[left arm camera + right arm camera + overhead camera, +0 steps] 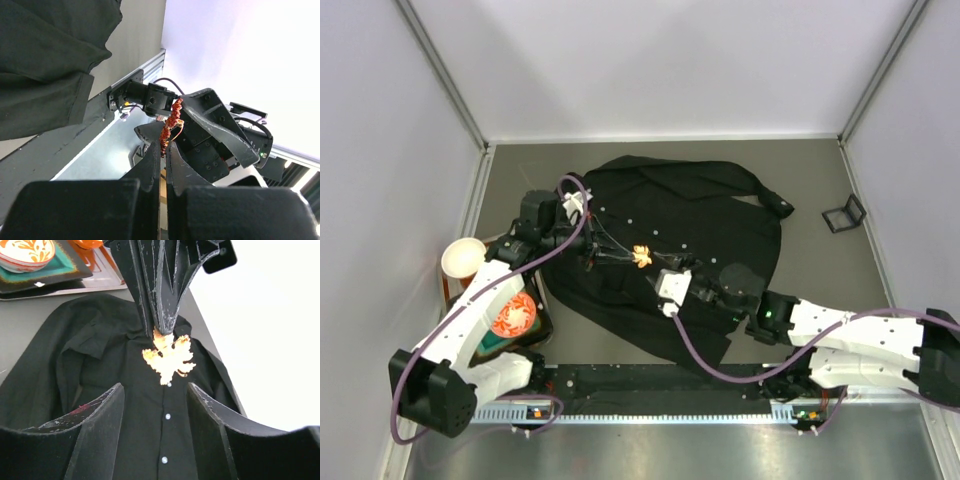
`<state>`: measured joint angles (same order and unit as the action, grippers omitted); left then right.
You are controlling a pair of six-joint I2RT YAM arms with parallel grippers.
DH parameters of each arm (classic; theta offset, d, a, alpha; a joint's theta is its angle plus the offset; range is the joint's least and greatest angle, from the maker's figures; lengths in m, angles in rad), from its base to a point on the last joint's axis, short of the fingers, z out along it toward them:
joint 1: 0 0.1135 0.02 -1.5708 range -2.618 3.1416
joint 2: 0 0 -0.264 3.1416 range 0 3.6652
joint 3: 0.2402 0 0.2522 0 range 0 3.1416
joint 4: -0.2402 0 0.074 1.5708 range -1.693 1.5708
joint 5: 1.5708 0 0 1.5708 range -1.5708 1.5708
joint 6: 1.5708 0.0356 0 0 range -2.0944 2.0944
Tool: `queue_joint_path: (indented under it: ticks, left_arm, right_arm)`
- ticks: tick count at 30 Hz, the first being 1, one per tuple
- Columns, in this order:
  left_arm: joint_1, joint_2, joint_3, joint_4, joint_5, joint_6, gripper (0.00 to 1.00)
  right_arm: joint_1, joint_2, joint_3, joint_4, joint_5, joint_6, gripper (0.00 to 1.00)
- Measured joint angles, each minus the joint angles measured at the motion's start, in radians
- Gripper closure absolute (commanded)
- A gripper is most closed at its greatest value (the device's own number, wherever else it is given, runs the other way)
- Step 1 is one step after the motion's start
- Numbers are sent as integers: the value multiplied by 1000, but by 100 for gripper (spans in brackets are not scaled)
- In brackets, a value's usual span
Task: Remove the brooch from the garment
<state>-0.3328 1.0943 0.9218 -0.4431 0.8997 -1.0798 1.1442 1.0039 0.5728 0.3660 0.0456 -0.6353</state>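
The brooch [641,256], a small orange maple-leaf pin, is pinched between the shut jaws of my left gripper [626,258]. In the left wrist view the brooch [170,125] shows edge-on at the tips of my left gripper [163,145], held in the air away from the garment [40,65]. In the right wrist view the brooch [169,359] hangs from the left fingers [162,315] above the buttoned front of the black garment [100,390]. My right gripper [155,390] stands open just short of it, with nothing between its fingers. From above, my right gripper [660,271] hovers over the garment [710,215].
An orange-patterned bowl [514,316] sits on a dark tray [542,330] at the left, beside a paper cup [463,258]. A small black stand [844,214] lies at the far right. A metal rail [660,385] runs along the near edge.
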Motion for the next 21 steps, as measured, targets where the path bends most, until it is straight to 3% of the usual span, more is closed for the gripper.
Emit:
queue_joint_path:
  ticks: [12, 21]
  left_arm:
    - [2, -5, -64, 92, 14, -154, 100]
    - [6, -5, -82, 151, 31, -256, 100]
  right_arm:
    - [42, 47, 39, 56, 96, -180, 65]
    - [50, 79, 58, 37, 127, -256, 67]
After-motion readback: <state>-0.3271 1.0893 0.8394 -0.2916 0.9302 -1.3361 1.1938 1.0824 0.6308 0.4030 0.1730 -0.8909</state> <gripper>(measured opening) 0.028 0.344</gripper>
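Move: The brooch stands at the tips of the closed left fingers, some 3 cm to that hand's right, about 1 cm ahead and 1 cm lower. From the open right hand it is about 3 cm to the left, 1 cm ahead and 1 cm above. The black garment's middle lies roughly 6 cm ahead of the right hand, 2 cm to its right and 22 cm below; the patterned bowl is some 24 cm left of the left hand, 5 cm back and 18 cm below. The brooch, still gripped by the left fingers, is turned by some 10 degrees while that hand keeps nearly in place. The right hand eases forward and up towards the brooch, about 2 cm in all with a slight shift left, rolling roughly 15 degrees about its fingers. Its fingers narrow plainly around the brooch's free end but stay open; no grip of theirs is seen. ##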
